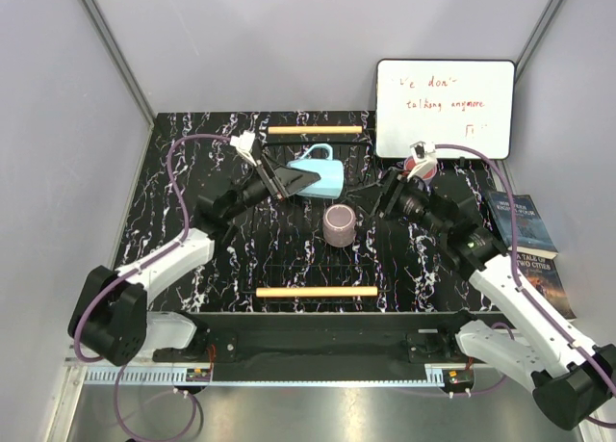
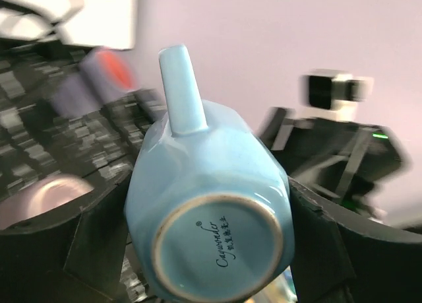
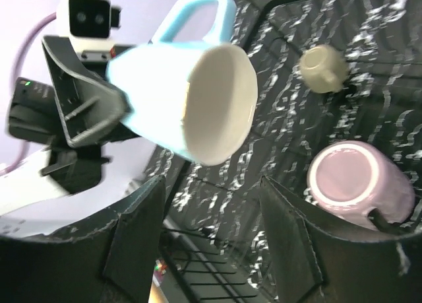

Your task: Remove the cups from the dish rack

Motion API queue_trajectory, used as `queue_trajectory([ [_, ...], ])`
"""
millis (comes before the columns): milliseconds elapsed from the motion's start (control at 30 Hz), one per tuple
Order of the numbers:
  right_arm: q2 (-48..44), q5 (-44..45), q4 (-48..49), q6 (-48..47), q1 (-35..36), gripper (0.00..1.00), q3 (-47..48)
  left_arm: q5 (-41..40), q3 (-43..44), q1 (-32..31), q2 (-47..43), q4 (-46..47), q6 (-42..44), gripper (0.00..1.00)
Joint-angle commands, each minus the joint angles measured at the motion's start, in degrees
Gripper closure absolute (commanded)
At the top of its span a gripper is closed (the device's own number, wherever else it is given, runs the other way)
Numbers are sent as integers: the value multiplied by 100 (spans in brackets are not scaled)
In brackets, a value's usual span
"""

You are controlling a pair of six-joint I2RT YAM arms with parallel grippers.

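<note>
My left gripper (image 1: 294,180) (image 2: 211,230) is shut on the light blue cup (image 1: 322,177) (image 2: 204,204) (image 3: 191,98), holding it on its side above the dish rack (image 1: 316,291) (image 3: 211,276), handle up and mouth toward the right arm. A dusty mauve-pink cup (image 1: 339,224) (image 3: 356,184) stands upside down on the rack's middle. Right of the blue cup, my right gripper (image 1: 390,196) (image 3: 211,184) hangs open and empty, its jaws below the cup's mouth. An olive-grey mug (image 3: 323,68) lies in the dish rack beyond. A coral cup (image 1: 421,165) (image 2: 109,72) shows blurred near the whiteboard.
A whiteboard (image 1: 445,108) leans at the back right. Two books (image 1: 525,225) lie by the table's right edge. Grey walls close in the sides and back. Wooden bars mark the rack's far end (image 1: 316,130) and near end.
</note>
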Motion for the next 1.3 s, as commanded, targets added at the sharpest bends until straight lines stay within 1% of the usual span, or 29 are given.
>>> queue_trajectory([
  [0,-55,-569,836,320,37,34,-98,837,155,22,273,3304,-1357,100],
  [300,-55,-579,1214,338,37,34,-28,942,76,13,231,3244,-1296,100],
  [500,-265,-421,1135,206,45,35,112,863,119,13,73,2516,-875,100],
  [600,-301,-482,1178,206,45,35,165,881,128,4,116,2470,-839,100],
  [800,24,-842,1564,337,71,36,280,881,128,-101,222,2505,-830,100],
  [1033,674,-1010,2083,513,239,38,350,951,251,-540,371,2408,-716,100],
  [1100,753,-1010,2171,522,265,42,359,960,243,-663,397,2365,-690,100],
  [1167,824,-1036,2224,540,274,51,341,960,216,-725,398,2347,-637,100],
  [1200,850,-1053,2251,575,274,67,306,951,208,-760,415,2338,-628,100],
  [1267,851,-1071,2277,610,274,82,254,951,155,-769,415,2329,-602,100],
])
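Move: The left hand already holds the light blue cup sideways in the air, mouth towards the open right gripper, which is about 11 cm to its right, 4 cm back and roughly level. From the right hand, the blue cup lies some 10 cm left, 4 cm ahead and 1 cm above. On the rack about 21 cm below the right hand, the pink cup is 4 cm ahead and 5 cm left, the olive cup roughly 16 cm ahead and 17 cm left. The left hand keeps its hold on the light blue cup and rises about 5 cm while drawing back, then swings right and back towards the right gripper and sinks some 3 cm, its wrist having turned roughly 15 degrees clockwise. The right hand climbs about 5 cm, then goes left some 4 cm to the cup's mouth, turning slightly counter-clockwise and raising its left side, and at the very end closes its fingers about halfway to pinch the rim, one finger inside the cup and one outside. ##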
